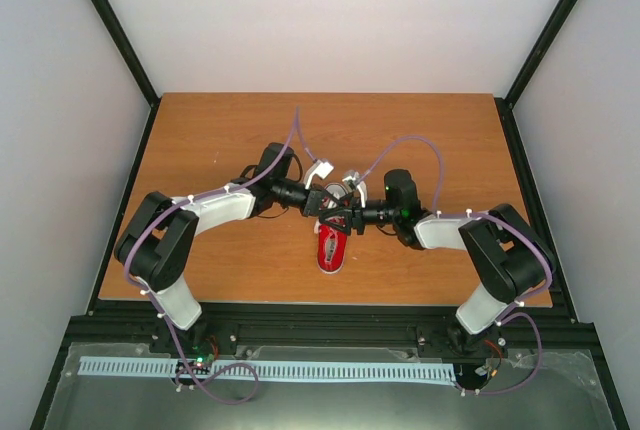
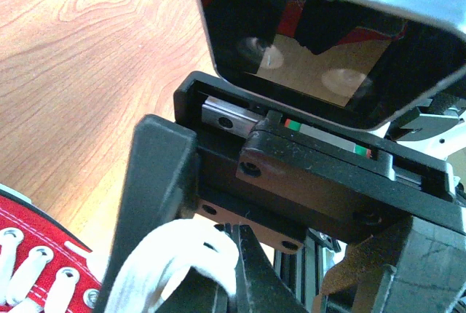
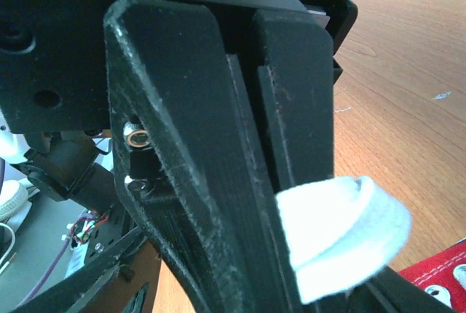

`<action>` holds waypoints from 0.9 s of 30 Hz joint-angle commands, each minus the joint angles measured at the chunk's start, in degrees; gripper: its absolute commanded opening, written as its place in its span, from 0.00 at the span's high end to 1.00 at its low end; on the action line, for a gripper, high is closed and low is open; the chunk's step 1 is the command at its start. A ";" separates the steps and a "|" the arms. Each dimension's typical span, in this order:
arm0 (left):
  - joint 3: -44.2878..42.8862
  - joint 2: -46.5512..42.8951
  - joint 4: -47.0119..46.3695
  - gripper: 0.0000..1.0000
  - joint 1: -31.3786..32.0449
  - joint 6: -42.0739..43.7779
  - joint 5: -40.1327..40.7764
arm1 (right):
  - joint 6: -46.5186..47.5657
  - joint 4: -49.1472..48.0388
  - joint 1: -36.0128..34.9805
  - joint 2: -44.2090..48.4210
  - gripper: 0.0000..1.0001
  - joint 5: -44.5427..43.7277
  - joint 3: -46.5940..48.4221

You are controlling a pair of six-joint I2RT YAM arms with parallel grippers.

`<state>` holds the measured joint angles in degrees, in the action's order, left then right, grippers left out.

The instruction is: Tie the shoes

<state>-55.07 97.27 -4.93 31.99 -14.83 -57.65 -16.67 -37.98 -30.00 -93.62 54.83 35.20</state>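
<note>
The shoe (image 1: 331, 248), a small red sneaker with a white toe cap, lies mid-table with its toe away from the arm bases; its eyelet rows (image 2: 29, 258) and a red corner (image 3: 444, 276) also show. My left gripper (image 1: 322, 202) (image 2: 234, 255) hangs just above it, shut on a folded loop of white lace (image 2: 182, 258) (image 3: 338, 233). My right gripper (image 1: 346, 216) faces it from the right and is open. Its fingers (image 2: 162, 182) stand wide apart on either side of the left fingertips and the loop, and I cannot see them touching the lace.
The wooden table (image 1: 220, 140) is walled by white panels and black frame posts. Purple cables (image 1: 405, 145) arch over both arms. The table's front edge and a black rail (image 1: 320, 320) lie near the arm bases.
</note>
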 commanded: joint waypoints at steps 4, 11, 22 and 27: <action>-0.23 -1.56 -1.01 0.99 0.18 0.06 -1.46 | 0.63 -1.07 -0.22 0.70 0.49 -5.02 -1.11; 0.36 -1.18 -2.23 0.99 0.00 -2.42 1.42 | -0.29 0.23 -0.21 0.83 0.57 -5.63 -1.86; 1.43 -2.24 -1.51 0.99 -0.76 -4.30 4.43 | 0.75 4.32 -0.24 2.33 0.84 -8.30 -2.21; 2.21 -3.25 0.02 0.92 -1.12 -3.97 5.82 | 1.02 4.88 -0.24 2.83 0.96 -9.53 -2.90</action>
<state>-53.43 96.49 -6.02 31.33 -18.33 -52.10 -16.64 -32.80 -30.15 -92.49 47.55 33.08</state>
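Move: The lace aimed at runs down just below the left hand's shut fingertips, which still hold a white loop; it lies about 3 cm below the open right hand, roughly 1 cm ahead and 1 cm to its right. From the left hand that stretch is some 4 cm below and 1 cm back, level sideways. The red shoe's middle lies about 9 cm below the right hand, 1 cm back and 1 cm left, its white toe cap some 8 cm ahead, 1 cm left and 10 cm below. The lace loop stays pinched in the left fingers while the right hand sinks about 3 cm under the left fingertips towards the shoe's laces, easing about 1 cm to its right, its half-open fingers closing nearly shut. The left hand keeps its grip and drifts about 1.5 cm forward and 1 cm down, turning slightly counter-clockwise. Whether the right fingers catch lace is hidden. ##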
